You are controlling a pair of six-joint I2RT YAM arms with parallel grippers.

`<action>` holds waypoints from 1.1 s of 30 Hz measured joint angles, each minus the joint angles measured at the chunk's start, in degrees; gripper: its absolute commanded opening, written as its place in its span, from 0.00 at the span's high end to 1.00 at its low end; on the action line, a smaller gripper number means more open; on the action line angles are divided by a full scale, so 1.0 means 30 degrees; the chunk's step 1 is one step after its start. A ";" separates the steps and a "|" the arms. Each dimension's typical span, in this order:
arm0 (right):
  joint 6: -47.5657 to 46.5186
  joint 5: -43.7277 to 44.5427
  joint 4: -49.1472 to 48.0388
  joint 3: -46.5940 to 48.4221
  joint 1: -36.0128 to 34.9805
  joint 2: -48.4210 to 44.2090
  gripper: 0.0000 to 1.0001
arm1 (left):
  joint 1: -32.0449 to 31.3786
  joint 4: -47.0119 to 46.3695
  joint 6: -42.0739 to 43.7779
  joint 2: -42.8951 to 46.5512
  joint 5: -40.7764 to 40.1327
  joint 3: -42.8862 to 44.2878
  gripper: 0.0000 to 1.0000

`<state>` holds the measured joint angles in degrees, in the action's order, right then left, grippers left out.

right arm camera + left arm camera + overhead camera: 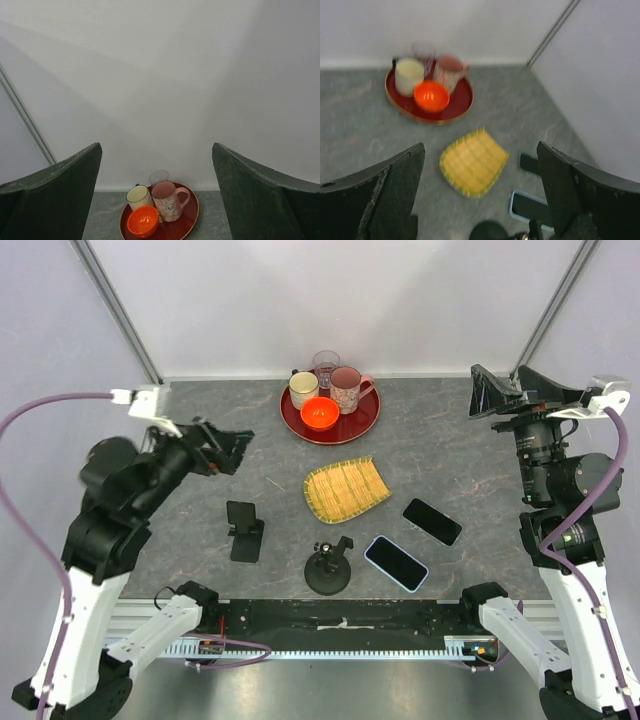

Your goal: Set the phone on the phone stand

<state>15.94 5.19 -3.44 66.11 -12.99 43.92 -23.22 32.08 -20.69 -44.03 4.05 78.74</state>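
Two phones lie flat on the table: one in a light-blue case (pixel 395 563) (pixel 531 208) near the front, and a black one (pixel 432 521) (pixel 529 163) behind it. A black folding phone stand (pixel 244 530) sits left of centre, and a round-based stand (pixel 328 570) (pixel 492 231) is just left of the blue-cased phone. My left gripper (pixel 232 450) (pixel 480 150) hangs open above the table's left side, with nothing between its fingers. At the back right, my right gripper (pixel 482 395) (pixel 156 150) is raised, open and empty.
A yellow woven mat (pixel 346 488) (pixel 474 162) lies at mid-table. Behind it a red tray (pixel 365 423) (pixel 462 102) (pixel 192 220) carries an orange bowl (pixel 320 413), a cream cup (pixel 303 389), a pink mug (pixel 347 389) and a glass (pixel 325 364). White walls enclose the back.
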 measured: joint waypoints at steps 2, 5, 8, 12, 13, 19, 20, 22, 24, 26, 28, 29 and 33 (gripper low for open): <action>0.0000 -0.0044 -0.0138 0.0328 -0.0029 0.0095 0.02 | 0.0000 0.1741 -0.0022 -0.0947 0.0029 -0.0131 0.00; -0.0015 -0.0233 -0.0372 0.0452 -0.0102 0.0204 0.02 | 0.0000 0.4131 -0.0022 -0.2091 0.0022 -0.0597 0.00; -0.0022 -0.0386 -0.0619 0.0423 -0.0117 0.0364 0.02 | 0.0000 0.6309 0.0000 -0.3359 -0.0036 -0.1304 0.00; -0.0029 -0.0984 -0.0976 0.0204 -0.0131 0.0386 0.02 | 0.0000 0.8444 0.0182 -0.4357 -0.0444 -0.2973 0.00; -0.0029 -0.1253 -0.1100 0.0182 -0.0131 0.0401 0.02 | 0.0000 0.8816 0.0219 -0.4473 -0.0597 -0.3337 0.00; -0.0109 -0.3883 -0.1880 0.0175 -0.0138 0.0933 0.02 | 0.0000 0.9726 0.0561 -0.5362 -0.0495 -0.5508 0.00; -0.0117 -0.4175 -0.1916 0.0175 -0.0138 0.1035 0.02 | 0.0000 0.9712 0.0583 -0.5639 -0.0561 -0.5581 0.00; -0.0233 -0.4728 -0.1931 0.0175 -0.0182 0.1158 0.02 | 0.0000 0.9683 0.0663 -0.6142 -0.0911 -0.5639 0.00; -0.0372 -0.5005 -0.1865 0.0175 -0.0233 0.1290 0.02 | 0.0000 0.9624 0.0765 -0.6652 -0.1770 -0.5646 0.00; -0.0554 -0.5151 -0.1814 0.0175 -0.0262 0.1290 0.02 | 0.0000 0.9581 0.0874 -0.7191 -0.2608 -0.5646 0.00; -0.0780 -0.5158 -0.1821 0.0175 -0.0350 0.1209 0.02 | 0.0007 0.9522 0.1020 -0.7715 -0.3053 -0.5646 0.00; -0.0918 -0.5151 -0.1821 0.0175 -0.0401 0.1166 0.02 | 0.0007 0.9471 0.1107 -0.7934 -0.3191 -0.5646 0.00; -0.1377 -0.5151 -0.1829 0.0175 -0.0619 0.1137 0.02 | 0.0007 0.9034 0.1457 -0.8327 -0.3366 -0.5712 0.00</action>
<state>11.81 -10.26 -8.93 66.63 -14.85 47.33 -23.20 59.18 -16.32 -69.01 -6.04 61.60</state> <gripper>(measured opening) 0.982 0.994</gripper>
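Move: The phone stand lies almost straight below the left hand, some 41 cm down, about 1 cm ahead and 5 cm to its left. Near the stand, the round black mount is about 9 cm back and 14 cm right of the left hand, and the yellow woven dish 11 cm ahead and 19 cm right; the white-rimmed phone lies 8 cm back and 30 cm right. From the right hand, the stand is roughly 43 cm left, 6 cm back and 47 cm down. The left hand plunges some 31 cm towards the phone stand, fast at first and then easing, while the wrist tips the fingers from level to steeply down, about 60 degrees, and the hand shifts slightly left, its fingers staying wide open and still clear above the stand. Meanwhile the empty right hand, also wide open, stays high and swings about 5 cm left, turning some 15 degrees counter-clockwise, without going down to either phone. ##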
